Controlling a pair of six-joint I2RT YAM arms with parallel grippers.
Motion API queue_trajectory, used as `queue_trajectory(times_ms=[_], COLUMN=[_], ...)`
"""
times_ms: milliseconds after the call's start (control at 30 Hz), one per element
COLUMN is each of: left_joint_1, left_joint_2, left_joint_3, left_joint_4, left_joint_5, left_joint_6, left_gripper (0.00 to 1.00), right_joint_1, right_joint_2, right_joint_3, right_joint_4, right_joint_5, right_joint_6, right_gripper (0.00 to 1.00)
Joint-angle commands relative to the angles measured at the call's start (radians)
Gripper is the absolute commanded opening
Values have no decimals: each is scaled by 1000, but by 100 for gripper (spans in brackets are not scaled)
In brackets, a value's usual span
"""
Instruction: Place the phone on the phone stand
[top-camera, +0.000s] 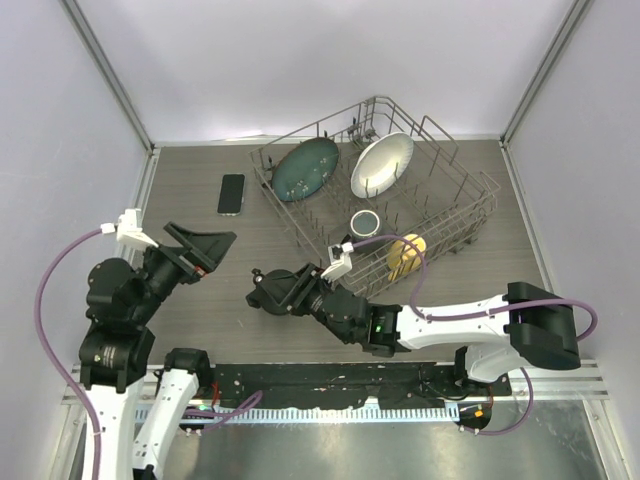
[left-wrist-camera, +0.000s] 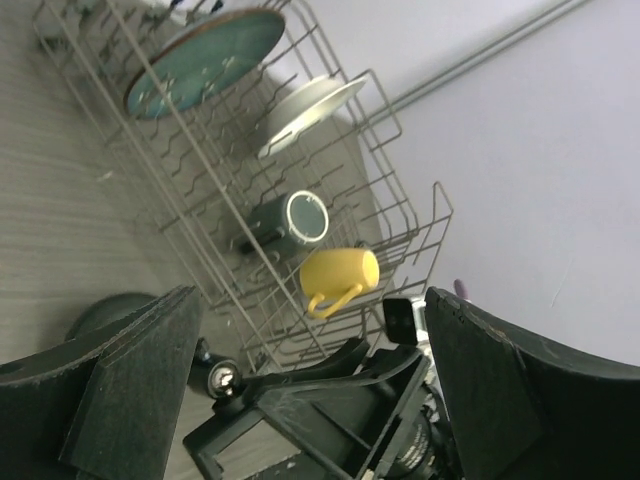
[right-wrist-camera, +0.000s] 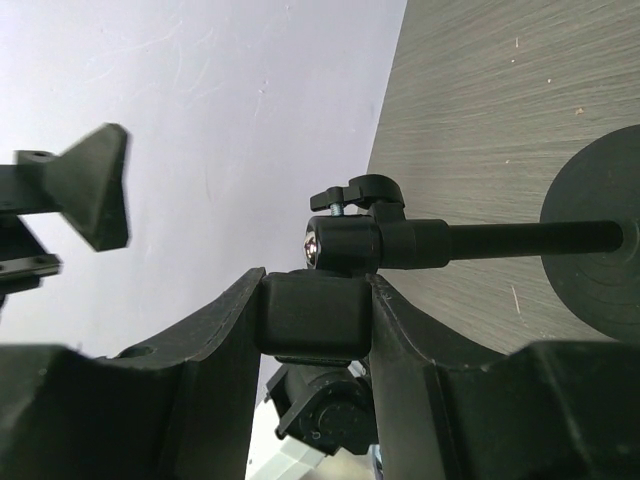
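The phone (top-camera: 231, 193) lies flat on the table, left of the rack, away from both grippers. The phone stand (top-camera: 265, 291) stands at the table's middle; the right wrist view shows its disc base (right-wrist-camera: 600, 245), its arm (right-wrist-camera: 520, 240) and its cradle block (right-wrist-camera: 312, 315). My right gripper (top-camera: 292, 292) is shut on that block (right-wrist-camera: 315, 320). My left gripper (top-camera: 205, 248) is open and empty, left of the stand and pointing toward it. In the left wrist view, the stand's ball joint (left-wrist-camera: 222, 378) and base (left-wrist-camera: 110, 315) show between my open left gripper's (left-wrist-camera: 320, 400) fingers.
A wire dish rack (top-camera: 455, 215) fills the back right. It holds a green plate (top-camera: 305, 168), a white plate (top-camera: 382, 164), a dark mug (top-camera: 365, 222) and a yellow mug (top-camera: 406, 256). Grey walls close in the table on three sides.
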Motion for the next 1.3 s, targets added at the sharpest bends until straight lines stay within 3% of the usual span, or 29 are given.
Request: queue_trajectory(times_ms=[0,267,500,633,933,1133,1233,1267], left_joint_1=[-4,-2,-4,-4,-4,-2,-4,-2], left_joint_2=[23,30,-3,-36,-54,-16,-8,-5], left_joint_3=[-55,-73,-20,13,45,46,46,43], left_joint_4=[56,69,44,17,-28,-13,-11,-13], left_joint_5=[86,131,63,-9,-18,45,66,69], left_joint_6=[-13,-19,6,24,53,55,61,70], left_gripper=[97,97,96,96,96,97,97,97], right_joint_1=[15,32,102,104,106,109,112,112], right_joint_2=[-7,38,81,121,187,176,141,123], right_joint_3=[11,44,163,192,209,207,210,210], right_joint_4=[162,136,115,78,69,15,-49,-74], right_joint_5=[130,135,123,128,131,138,158,161], right_joint_6=[59,74,-108,-62,19,-4,-35,-36], right_gripper=[6,8,7,7,12,28,44,55])
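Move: My right hand already holds the phone stand by its top clamp, about 24 cm above the bare tabletop; the spot I take it over is some 5 cm left and 3 cm back. From this hand the dish rack's near corner is 18 cm right and 5 cm ahead, and the phone about 41 cm ahead, 17 cm left. From my open left hand the phone is roughly 38 cm ahead, 10 cm left and 35 cm down. I keep my right-hand grip on the phone stand and, after a brief pause, carry it about 5 cm left, away from the rack, coming back and sinking some 3 cm each, with a slight roll. Meanwhile my empty, open left hand dips about 4 cm, then rises again to roughly its old height, staying well short of the phone. ##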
